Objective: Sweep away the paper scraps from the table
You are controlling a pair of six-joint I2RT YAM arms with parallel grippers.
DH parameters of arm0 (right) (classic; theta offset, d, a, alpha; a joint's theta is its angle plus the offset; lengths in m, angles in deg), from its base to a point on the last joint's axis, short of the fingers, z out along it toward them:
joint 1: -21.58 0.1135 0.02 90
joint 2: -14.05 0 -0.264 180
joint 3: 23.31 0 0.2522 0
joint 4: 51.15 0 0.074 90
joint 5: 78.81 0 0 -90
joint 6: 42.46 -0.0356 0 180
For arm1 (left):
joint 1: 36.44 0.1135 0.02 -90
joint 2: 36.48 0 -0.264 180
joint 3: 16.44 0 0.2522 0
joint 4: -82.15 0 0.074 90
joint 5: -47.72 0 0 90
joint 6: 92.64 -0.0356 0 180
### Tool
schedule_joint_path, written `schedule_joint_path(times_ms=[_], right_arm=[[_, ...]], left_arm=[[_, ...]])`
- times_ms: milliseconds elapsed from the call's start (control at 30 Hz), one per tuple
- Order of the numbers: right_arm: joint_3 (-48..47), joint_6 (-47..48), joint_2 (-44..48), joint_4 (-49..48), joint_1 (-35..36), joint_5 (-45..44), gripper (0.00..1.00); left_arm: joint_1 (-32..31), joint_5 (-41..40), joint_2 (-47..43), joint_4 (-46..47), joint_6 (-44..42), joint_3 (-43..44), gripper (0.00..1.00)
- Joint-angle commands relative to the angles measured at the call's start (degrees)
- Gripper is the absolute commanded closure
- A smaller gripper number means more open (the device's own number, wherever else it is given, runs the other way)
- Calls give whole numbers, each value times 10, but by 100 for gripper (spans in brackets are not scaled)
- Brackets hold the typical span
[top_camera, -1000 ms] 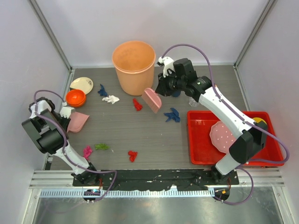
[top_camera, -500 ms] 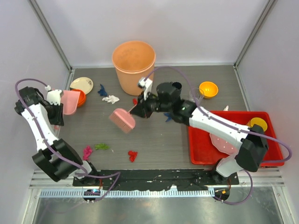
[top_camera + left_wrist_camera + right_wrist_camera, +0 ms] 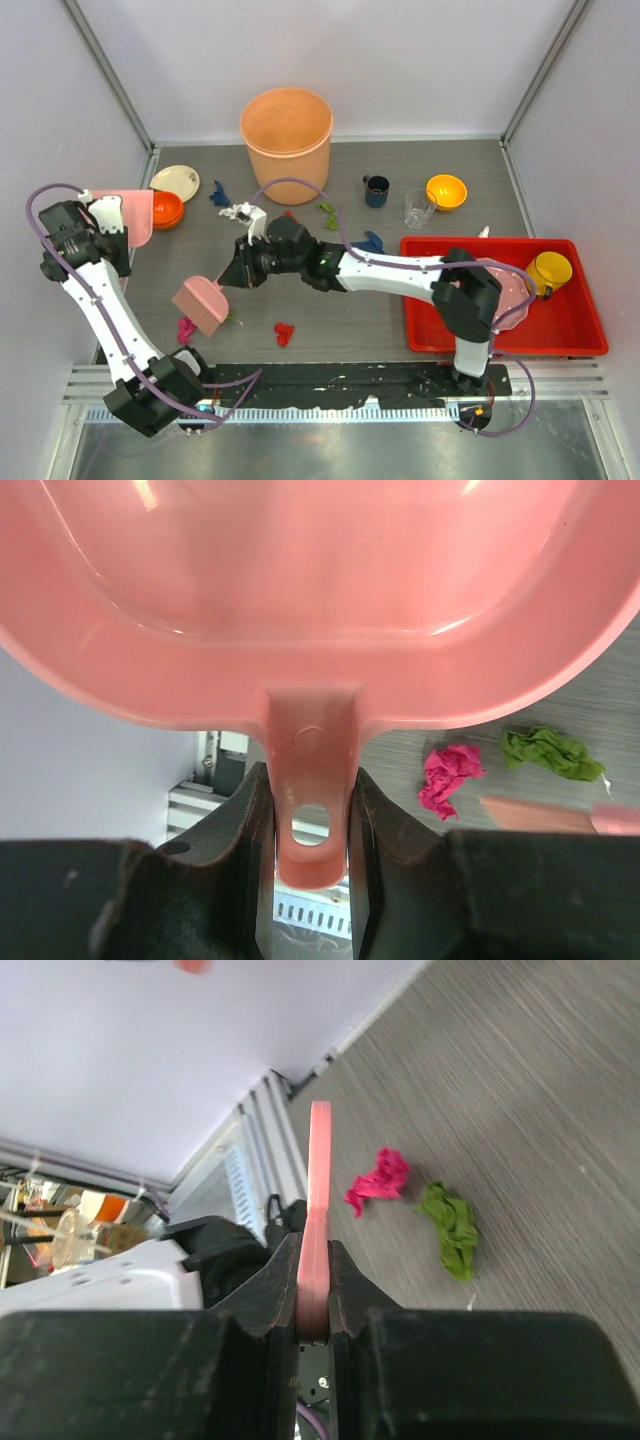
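On the dark grey table [image 3: 350, 310], my right gripper [image 3: 236, 276] is shut on a pink brush [image 3: 202, 305]. The brush head sits at the front left, beside a magenta scrap [image 3: 186, 327] and over a green one. In the right wrist view the brush [image 3: 319, 1180] stands edge-on left of the magenta scrap [image 3: 378, 1180] and green scrap [image 3: 450, 1228]. My left gripper [image 3: 310, 825] is shut on the handle of the pink dustpan [image 3: 320, 600], held up at the far left [image 3: 130, 215]. Other paper scraps: red [image 3: 284, 333], blue [image 3: 219, 193], white [image 3: 238, 211], green [image 3: 327, 211], blue [image 3: 372, 242].
A tall orange bucket [image 3: 287, 130] stands at the back. An orange bowl [image 3: 165, 208] and a cream plate [image 3: 175, 181] lie by the dustpan. A dark cup [image 3: 377, 190], a glass [image 3: 419, 207] and another orange bowl [image 3: 446, 190] stand back right. The red tray [image 3: 580, 335] holds a yellow cup [image 3: 549, 268].
My right arm has swung the brush from the back middle to the front left, down by the magenta and green scraps. My left arm has lifted the dustpan off the table towards the left wall.
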Motion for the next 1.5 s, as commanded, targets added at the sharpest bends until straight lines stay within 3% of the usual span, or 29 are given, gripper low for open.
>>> schedule_joint_path(times_ms=[0, 133, 267, 400, 633, 800, 1000, 1133, 1233, 1433, 1467], right_arm=[[-43, -77, -47, -57, 0, -43, 99], [-143, -88, -148, -30, 0, -52, 99], [-161, -84, -180, 19, -9, -99, 99], [-97, -78, -143, 18, -34, -119, 99], [55, -34, -23, 26, -109, -144, 99], [84, -5, 31, 37, -126, -140, 99], [5, 63, 79, 118, -127, -139, 99], [-47, 96, 93, 199, -126, -162, 99], [-62, 92, 93, 201, -125, -172, 99], [-127, 70, 19, 149, -84, -55, 99], [-144, 63, -3, 149, -79, -3, 99]], left_arm=[[4, -44, -5, 28, 12, 29, 100], [4, -44, -9, 29, 6, 29, 100], [4, -37, -19, 27, -8, 21, 100], [4, -37, -32, 22, -49, 7, 100], [3, 47, -36, -31, -146, -12, 100], [-49, 62, -7, -55, -180, -26, 100], [-165, 58, 21, -51, -219, -62, 100], [-166, 63, 69, -57, -270, -54, 100], [-162, 7, 117, -26, -240, -27, 100], [-118, 25, 158, -18, -152, 74, 100], [-118, 21, 155, -13, -143, 80, 100]])
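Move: My right hand holds the pink brush; the magenta scrap lies about 11 cm to its left, 9 cm back and some 22 cm below. The green scrap is 4 cm left and 5 cm back of this hand, the red scrap 12 cm right and 10 cm back, both on the table too. From my left hand, holding the pink dustpan up, the magenta scrap is some 10 cm right, 11 cm back and 21 cm below. I bring the brush down about 12 cm with my right hand, first also forward and left, then stroke it forward and to the right, sweeping the magenta and green scraps along as the hand turns some 25 degrees clockwise, then lift it clear by some 15 cm. My left hand, keeping the dustpan, swings right and down, then comes forward, turning clockwise about 30 degrees. ##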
